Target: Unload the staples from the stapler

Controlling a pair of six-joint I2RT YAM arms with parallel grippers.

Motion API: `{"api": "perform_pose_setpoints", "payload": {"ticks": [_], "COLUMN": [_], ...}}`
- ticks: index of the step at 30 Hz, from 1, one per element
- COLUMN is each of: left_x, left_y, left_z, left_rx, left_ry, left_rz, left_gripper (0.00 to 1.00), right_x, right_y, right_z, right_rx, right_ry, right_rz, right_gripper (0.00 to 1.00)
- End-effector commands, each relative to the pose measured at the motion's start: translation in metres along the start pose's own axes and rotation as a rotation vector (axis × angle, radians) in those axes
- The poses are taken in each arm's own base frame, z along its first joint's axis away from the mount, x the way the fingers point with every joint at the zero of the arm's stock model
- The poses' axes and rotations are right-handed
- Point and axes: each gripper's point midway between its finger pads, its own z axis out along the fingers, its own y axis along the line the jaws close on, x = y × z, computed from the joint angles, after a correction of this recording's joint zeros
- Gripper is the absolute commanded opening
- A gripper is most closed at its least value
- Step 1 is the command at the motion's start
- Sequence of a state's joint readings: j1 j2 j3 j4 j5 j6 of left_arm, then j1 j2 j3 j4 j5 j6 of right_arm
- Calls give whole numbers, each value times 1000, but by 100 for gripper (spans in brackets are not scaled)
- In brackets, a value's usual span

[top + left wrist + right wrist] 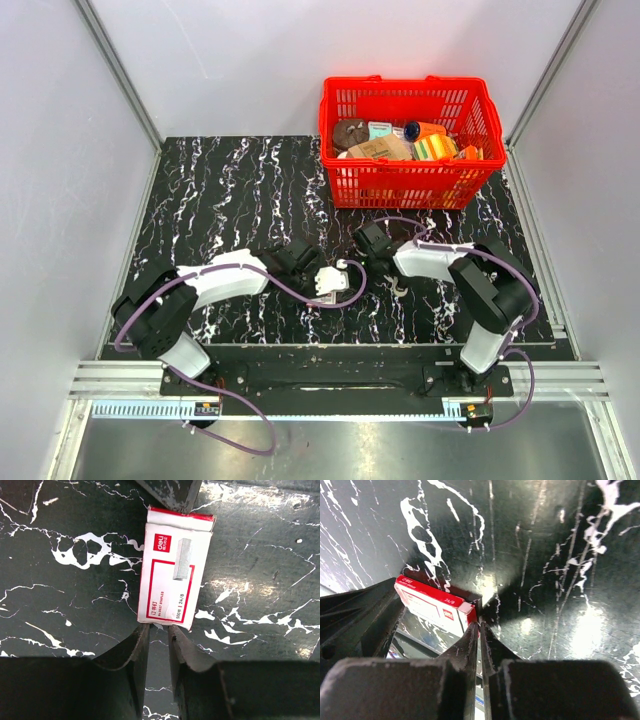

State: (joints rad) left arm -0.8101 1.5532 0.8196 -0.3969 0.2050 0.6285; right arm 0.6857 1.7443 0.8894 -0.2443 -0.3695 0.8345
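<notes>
A white and red staple box (172, 575) is held between my two grippers over the black marbled table (60, 555). It also shows in the top view (331, 282) and the right wrist view (432, 605). My left gripper (160, 630) has its jaws nearly closed, pinching a small flap at the box's near edge. My right gripper (479, 625) is shut, its tips at the box's red end flap. From above, the left gripper (312, 275) and the right gripper (355, 262) meet at the box. I see no stapler that I can recognise.
A red basket (400, 85) with several items stands at the back right. A small dark and silver thing (399, 288) lies under the right arm; I cannot tell what it is. The right gripper's dark fingers (170, 492) enter the left wrist view at the top.
</notes>
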Motion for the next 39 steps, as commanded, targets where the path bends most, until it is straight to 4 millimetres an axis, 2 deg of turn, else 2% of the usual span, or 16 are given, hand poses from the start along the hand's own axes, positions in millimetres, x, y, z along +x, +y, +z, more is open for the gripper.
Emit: {"api": "perform_pose_setpoints", "payload": {"ticks": [1,8,12,13,14,16,18,20,23,25,27,29,30,31,32,39], "left_x": [-18,-20,-18,-16,-13,-7,-7,-6,-5,1,17,35,45,52,58,78], "left_y": [6,4,10,15,20,32,52,70,85,85,79,64,58,54,52,56], "left_z": [-3,-8,-21,-27,-34,-55,-90,-132,-197,-226,-236,-231,-229,-228,-230,-263], "left_rx": [-8,-4,-28,-43,-60,-95,-156,-247,-392,-484,-564,-572,-588,-603,-625,-798], "left_ry": [-45,-53,-52,-53,-53,-64,-109,-151,-239,-275,-268,-238,-226,-228,-231,-292], "left_rz": [1,-7,-33,-49,-62,-110,-166,-203,-265,-318,-400,-420,-449,-482,-513,-654], "left_gripper": [26,26,33,41,56,99,99,99,99,99,99,99,99,99,99,99], "right_x": [-2,0,-4,-6,-7,-10,-16,-25,-41,-53,-64,-68,-70,-70,-73,-73], "right_y": [24,22,14,12,10,12,20,30,46,55,62,71,75,77,79,94], "right_z": [-2,-7,-22,-28,-33,-46,-60,-77,-106,-125,-144,-164,-171,-176,-182,-212], "right_rx": [-35,-16,48,61,76,78,65,48,14,-22,-50,-67,-70,-70,-56,-104], "right_ry": [4,-4,-48,-63,-80,-113,-158,-221,-353,-466,-572,-629,-645,-656,-670,-731], "right_rz": [-45,-47,-85,-88,-101,-124,-154,-178,-230,-261,-297,-350,-369,-370,-376,-409], "right_gripper": [10,10,20,24,29,37,43,43,45,47,51,59,71,88,99,99]}}
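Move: The staples box lies flat between my hands, its tray still sticking out about 1 cm at the right end. Its middle is some 3 cm to the right of my left hand and 1 cm nearer me, and about 3 cm straight left of my right hand, roughly at fingertip height. The white stapler piece lies about 15 cm left and 8 cm ahead of my left hand; the long stapler is some 13 cm right and 6 cm ahead of my right hand. While my left fingertips stay put against the box's left end, I press my nearly shut right fingertips about 1 cm leftward on the tray end, then back them off. Both hands then lift clear, opening wide: the right rises some 20 cm and a little forward, fingers tipping forward about 40 degrees; the left goes up and forward, then sinks slightly and draws back, ending about 17 cm left and turned counter-clockwise. ##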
